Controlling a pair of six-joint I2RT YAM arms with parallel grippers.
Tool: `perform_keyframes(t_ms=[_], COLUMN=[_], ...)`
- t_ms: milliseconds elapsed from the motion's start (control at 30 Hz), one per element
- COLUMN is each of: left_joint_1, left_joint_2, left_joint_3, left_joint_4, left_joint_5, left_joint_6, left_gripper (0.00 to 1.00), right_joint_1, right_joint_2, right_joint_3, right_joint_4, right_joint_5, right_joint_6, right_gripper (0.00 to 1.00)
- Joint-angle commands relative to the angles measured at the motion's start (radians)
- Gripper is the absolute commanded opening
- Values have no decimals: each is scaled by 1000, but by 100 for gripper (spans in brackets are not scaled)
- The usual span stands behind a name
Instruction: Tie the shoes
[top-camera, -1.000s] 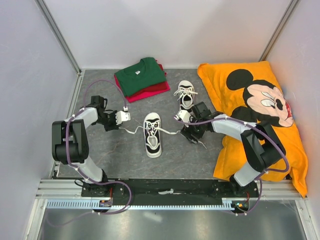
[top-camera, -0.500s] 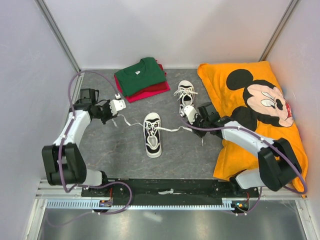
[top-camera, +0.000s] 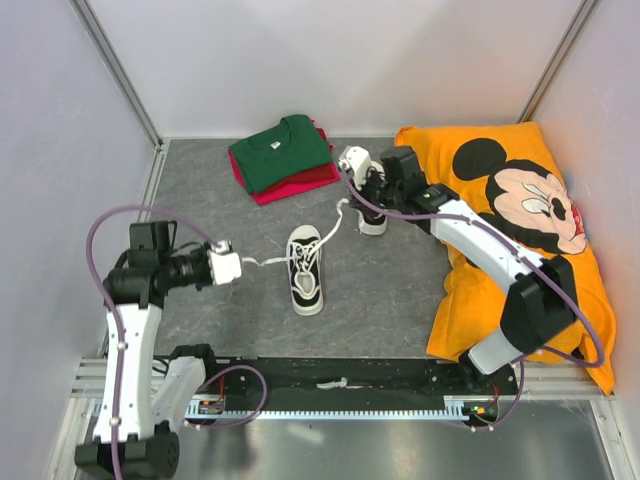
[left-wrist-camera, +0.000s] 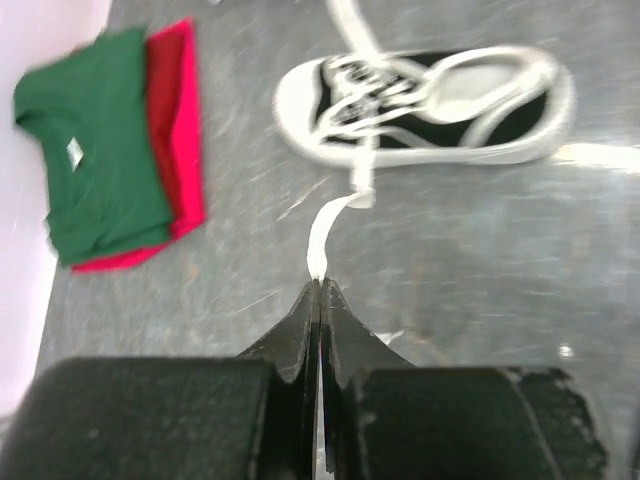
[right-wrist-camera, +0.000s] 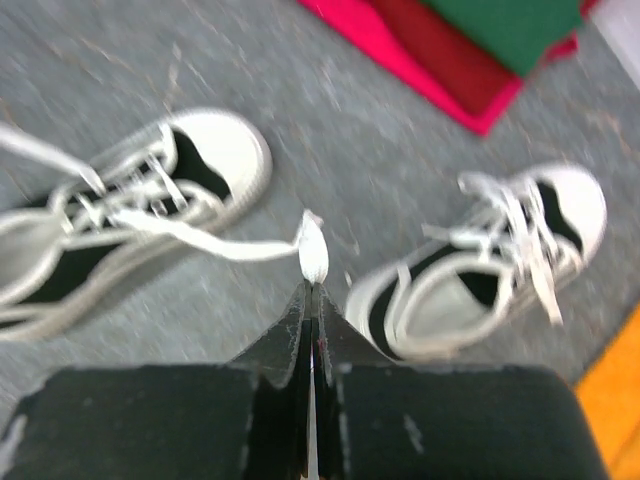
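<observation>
The near shoe (top-camera: 306, 268) lies mid-table, its toe away from the arms, and its white laces stretch out to both sides. My left gripper (top-camera: 238, 265) is shut on the left lace end (left-wrist-camera: 320, 235), just left of that shoe (left-wrist-camera: 420, 95). Farther back, my right gripper (top-camera: 349, 200) is shut on the right lace end (right-wrist-camera: 313, 255). It hovers beside the far shoe (top-camera: 372, 212), which the right arm partly covers. In the right wrist view the near shoe (right-wrist-camera: 130, 210) is at the left and the far shoe (right-wrist-camera: 490, 270) at the right.
Folded green and red T-shirts (top-camera: 283, 157) lie at the back left. A big orange Mickey Mouse cushion (top-camera: 520, 230) fills the right side. Grey walls and metal rails close in the table.
Both grippers have shut on the lace ends. The left arm pulled back toward the near left. The right arm swung to the far side beside the second shoe, drawing the laces out.
</observation>
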Motion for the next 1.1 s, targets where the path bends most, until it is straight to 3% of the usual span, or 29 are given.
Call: perform_keyframes(t_ms=[0, 133, 267, 433, 667, 733, 833, 867, 967, 1033, 1067], left_joint_1=[-28, -49, -49, -51, -69, -69, -68, -68, -69, -68, -68], left_joint_2=[-147, -225, -248, -279, -285, -302, -320, -324, -325, -310, -299], left_joint_3=[-59, -102, -146, -194, -252, -266, -286, -292, -292, -286, -272], left_joint_4=[-275, -381, -487, -493, -493, -493, -493, -493, -487, -461, -394], left_joint_5=[131, 179, 209, 248, 248, 249, 260, 257, 266, 281, 303], left_joint_6=[207, 261, 409, 451, 520, 529, 520, 511, 494, 459, 366], left_gripper=[2, 1, 2, 2, 2, 2, 1, 2, 2, 2, 2], right_joint_1=[82, 181, 289, 385, 469, 471, 471, 471, 468, 460, 449], right_joint_2=[117, 212, 343, 482, 642, 659, 662, 648, 599, 575, 549], right_joint_3=[164, 307, 413, 540, 574, 571, 562, 559, 545, 540, 539], right_joint_4=[34, 57, 83, 119, 157, 156, 145, 140, 137, 137, 137], right_joint_5=[-116, -151, -177, -202, -232, -249, -254, -254, -226, -214, -212], right_joint_6=[55, 63, 92, 120, 161, 192, 209, 200, 190, 193, 197], right_gripper=[0, 0, 0, 0, 1, 8, 30, 44, 67, 75, 80])
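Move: The right hand still holds the right lace's end in the air; the untied shoe lies about 16 cm to its left, 5 cm back and 16 cm below. The stretch of left lace to be crossed is some 24 cm left, 8 cm back and a little lower, while the other shoe is 15 cm ahead and 4 cm right. From the left hand, still pinching the left lace, the untied shoe is about 9 cm ahead, 13 cm right. Right hand carries its lace about 28 cm left past the shoe, sinks, opens; left draws its lace 11 cm back. ##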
